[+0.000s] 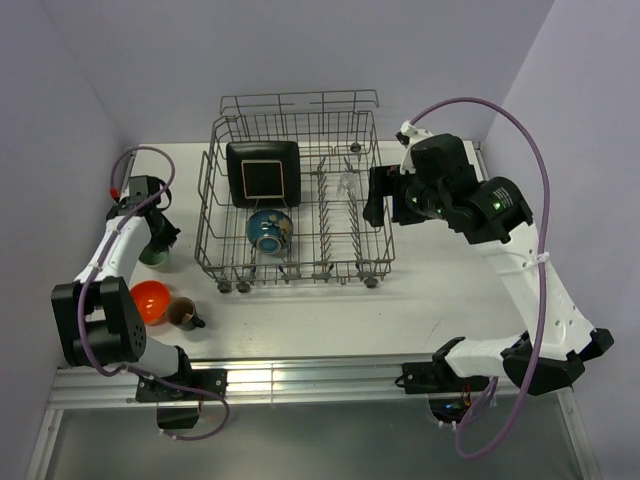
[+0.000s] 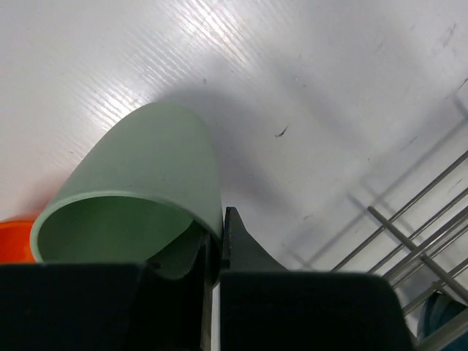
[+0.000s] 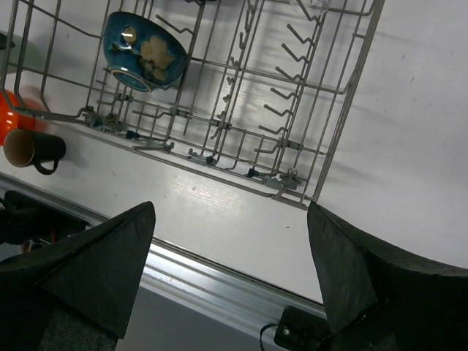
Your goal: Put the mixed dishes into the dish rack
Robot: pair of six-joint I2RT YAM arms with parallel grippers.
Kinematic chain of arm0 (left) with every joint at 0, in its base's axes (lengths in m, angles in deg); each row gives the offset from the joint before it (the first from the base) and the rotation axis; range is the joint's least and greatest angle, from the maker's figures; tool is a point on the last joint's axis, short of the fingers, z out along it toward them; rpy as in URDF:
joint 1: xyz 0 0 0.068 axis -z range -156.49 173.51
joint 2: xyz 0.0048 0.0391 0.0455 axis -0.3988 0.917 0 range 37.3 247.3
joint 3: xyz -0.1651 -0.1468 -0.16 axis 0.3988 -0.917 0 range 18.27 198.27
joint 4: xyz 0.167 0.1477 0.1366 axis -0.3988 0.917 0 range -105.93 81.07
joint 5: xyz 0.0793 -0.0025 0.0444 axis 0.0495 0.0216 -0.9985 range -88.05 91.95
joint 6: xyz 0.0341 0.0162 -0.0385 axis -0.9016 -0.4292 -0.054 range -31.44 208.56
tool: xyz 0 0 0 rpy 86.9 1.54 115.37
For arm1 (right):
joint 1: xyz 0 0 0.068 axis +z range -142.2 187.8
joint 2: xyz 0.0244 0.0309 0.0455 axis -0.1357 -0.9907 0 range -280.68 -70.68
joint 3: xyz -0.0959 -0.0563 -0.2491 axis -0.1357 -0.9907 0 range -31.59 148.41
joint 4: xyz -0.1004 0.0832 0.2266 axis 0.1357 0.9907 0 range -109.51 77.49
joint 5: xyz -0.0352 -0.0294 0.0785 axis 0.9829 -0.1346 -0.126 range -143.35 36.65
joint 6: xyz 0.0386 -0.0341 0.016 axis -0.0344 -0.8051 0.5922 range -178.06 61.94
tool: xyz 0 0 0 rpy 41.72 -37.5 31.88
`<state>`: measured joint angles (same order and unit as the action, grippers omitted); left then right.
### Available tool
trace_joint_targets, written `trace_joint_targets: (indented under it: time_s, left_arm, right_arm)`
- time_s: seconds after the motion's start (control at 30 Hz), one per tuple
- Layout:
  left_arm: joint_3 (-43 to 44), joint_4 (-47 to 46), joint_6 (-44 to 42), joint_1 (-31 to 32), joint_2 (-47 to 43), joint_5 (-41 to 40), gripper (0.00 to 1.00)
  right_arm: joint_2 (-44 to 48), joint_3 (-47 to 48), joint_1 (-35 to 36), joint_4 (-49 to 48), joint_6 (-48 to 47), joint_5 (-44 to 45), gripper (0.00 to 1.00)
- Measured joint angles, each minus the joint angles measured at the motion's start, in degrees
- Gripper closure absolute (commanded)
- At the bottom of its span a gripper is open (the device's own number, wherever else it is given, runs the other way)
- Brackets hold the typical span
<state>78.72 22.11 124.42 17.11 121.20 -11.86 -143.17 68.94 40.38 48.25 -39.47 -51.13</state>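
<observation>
The pale green cup [image 2: 146, 168] lies tilted on the table left of the dish rack [image 1: 205, 215]. My left gripper [image 2: 213, 241] is shut on its rim wall, one finger inside and one outside; from above the gripper [image 1: 155, 240] hides most of the cup. In the rack stand the black square plate [image 1: 263, 173], the blue bowl [image 1: 268, 231] and the clear glass [image 1: 347, 185]. The orange bowl [image 1: 150, 300] and brown mug [image 1: 184, 314] sit on the table in front of the left arm. My right gripper [image 3: 230, 212] hangs open and empty beside the rack's right wall [image 1: 375, 205].
The rack's left wires [image 2: 417, 234] run close to the right of the held cup. The orange bowl [image 2: 14, 238] touches the frame edge just left of the cup. A metal rail [image 1: 300, 375] borders the table's near edge.
</observation>
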Motion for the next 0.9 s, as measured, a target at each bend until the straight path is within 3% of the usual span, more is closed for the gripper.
trace_joint_targets:
  time_s: [0.27, 0.4, 0.53, 0.7, 0.9]
  left_arm:
    - [10.0, 7.8, 4.0, -0.7, -7.0, 4.5, 1.0]
    - [16.5, 9.5, 8.2, -0.7, -16.9, 12.0, 1.0]
    - [18.1, 6.1, 13.7, -0.7, -26.6, 26.9, 1.0]
    - [8.1, -7.6, 25.8, -0.6, -34.2, 50.6, 1.0]
    - [-9.7, -30.4, 48.5, -0.5, -38.9, 66.0, 1.0]
  right_arm:
    - [-3.3, 0.9, 0.0, -0.7, 0.6, -5.8, 0.09]
    - [-8.6, 1.7, 0.0, -3.9, 1.7, -14.3, 0.09]
    - [-11.3, 0.7, 0.0, -9.4, 4.3, -26.1, 0.08]
    - [-10.4, -5.4, -0.1, -23.4, 12.5, -41.4, 0.08]
    - [-7.1, -21.3, -0.4, -52.7, 31.7, -55.5, 0.08]
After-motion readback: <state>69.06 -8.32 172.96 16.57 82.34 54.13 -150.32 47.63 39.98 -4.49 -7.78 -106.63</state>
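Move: The green cup is already pinched by its rim in the left gripper; the open right gripper it goes towards hangs about 52 cm to the right, 7 back and 24 higher. Beneath the left hand, the orange bowl lies 14 cm back and 3 left, the brown mug 17 back and 5 right. From the right hand the cup is about 54 cm left, 4 ahead, 28 down; the blue bowl 26 left, 9 ahead, 27 down. Up first, nearly 30 cm, then sweeping about 20 cm right and some 9 back, the left hand lifts the rim-pinched cup over the dish rack's left side, its fingers swinging from down to level and pointing forward-right. The right hand, fingers staying wide open, comes left about 16 cm towards the cup, its wrist turning some 60 degrees until the fingers point left. ##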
